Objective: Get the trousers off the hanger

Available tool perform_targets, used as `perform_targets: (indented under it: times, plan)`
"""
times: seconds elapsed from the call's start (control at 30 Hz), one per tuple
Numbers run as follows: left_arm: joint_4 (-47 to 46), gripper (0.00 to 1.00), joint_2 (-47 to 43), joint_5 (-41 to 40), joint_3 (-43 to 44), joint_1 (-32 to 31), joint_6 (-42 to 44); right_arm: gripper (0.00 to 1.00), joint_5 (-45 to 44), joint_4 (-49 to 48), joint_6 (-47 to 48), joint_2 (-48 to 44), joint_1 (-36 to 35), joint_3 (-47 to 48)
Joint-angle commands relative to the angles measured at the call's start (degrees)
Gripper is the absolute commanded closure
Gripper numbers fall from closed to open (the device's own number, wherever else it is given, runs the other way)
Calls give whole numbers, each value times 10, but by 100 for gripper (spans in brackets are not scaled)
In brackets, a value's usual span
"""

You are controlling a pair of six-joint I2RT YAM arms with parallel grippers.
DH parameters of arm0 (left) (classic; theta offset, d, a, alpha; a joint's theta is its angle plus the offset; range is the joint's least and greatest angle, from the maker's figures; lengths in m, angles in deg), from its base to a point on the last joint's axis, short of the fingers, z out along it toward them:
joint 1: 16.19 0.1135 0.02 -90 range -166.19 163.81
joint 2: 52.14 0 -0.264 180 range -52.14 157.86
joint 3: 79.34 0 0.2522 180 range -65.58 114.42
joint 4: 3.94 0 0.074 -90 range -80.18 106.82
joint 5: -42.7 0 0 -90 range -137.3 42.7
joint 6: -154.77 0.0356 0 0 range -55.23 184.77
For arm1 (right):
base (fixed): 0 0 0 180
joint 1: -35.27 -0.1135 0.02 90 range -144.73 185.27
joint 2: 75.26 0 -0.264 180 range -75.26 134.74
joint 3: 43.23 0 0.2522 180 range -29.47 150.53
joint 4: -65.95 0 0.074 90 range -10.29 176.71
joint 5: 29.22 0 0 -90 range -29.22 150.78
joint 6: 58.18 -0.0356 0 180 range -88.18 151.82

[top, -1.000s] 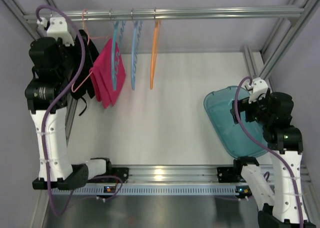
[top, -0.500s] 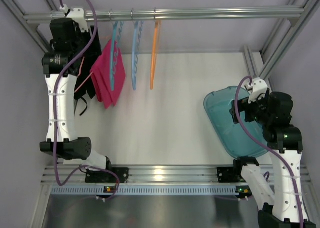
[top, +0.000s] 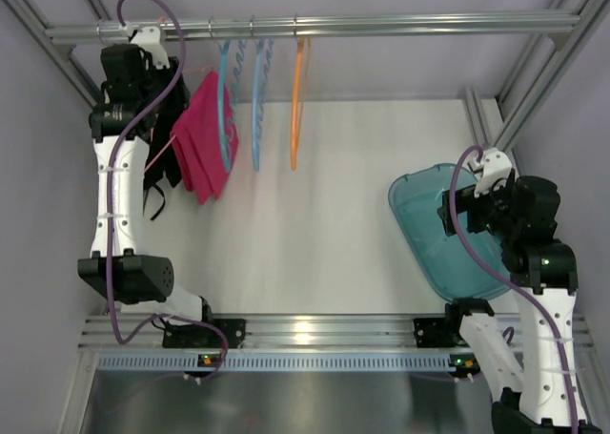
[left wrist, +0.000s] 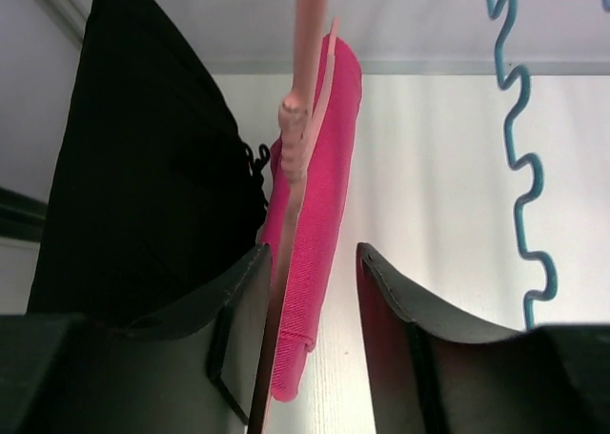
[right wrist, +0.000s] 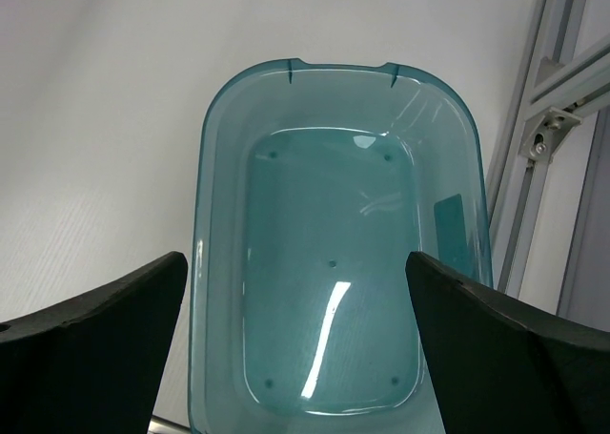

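Observation:
The magenta-pink trousers hang folded over the thin salmon-pink hanger on the top rail at the far left. In the left wrist view the trousers and the hanger run down between my left gripper's fingers. My left gripper is closing around them, raised near the rail. My right gripper is open and empty above the teal tub, at the right of the top view.
A black garment hangs just left of the trousers, also in the left wrist view. Two wavy blue hangers and an orange hanger hang further right on the rail. The teal tub lies at the right.
My left arm has moved down and across, carrying its gripper to the top of the hanger beside the trousers. The right arm has not moved.

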Motion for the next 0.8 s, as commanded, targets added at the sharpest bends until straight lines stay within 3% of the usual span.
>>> perform_targets:
  times: [0.0, 0.13, 0.33, 0.77]
  plan:
    - [-83, 54, -7, 17, -7, 3, -17, 1, 2, -16, -6, -9, 7, 1]
    - [-118, 67, -15, 27, -28, 5, -30, 1, -2, -14, -6, -12, 7, 1]
    - [-138, 100, -20, 20, -39, 5, -47, 1, -3, -14, -6, -13, 7, 1]
    - [-210, 100, -93, -3, -5, 8, -117, 1, 2, -16, -5, -2, 7, 10]
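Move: The pink hanger's twisted neck is just in front of the left hand, about 2 cm ahead and 2 cm above, laterally level, its wire already between the fingers. The pink trousers hang some 7 cm ahead, level sideways and 15 cm lower; the black garment is roughly 5 cm ahead, 12 cm left and 10 cm lower. The nearest blue hanger stands about 5 cm ahead, 12 cm right and 5 cm lower. From the right hand, the neck is roughly 20 cm ahead, 60 cm left and 12 cm above. Left hand eases forward 2 cm, pinches the pink hanger's wire below its twist, then draws slightly up and back. ##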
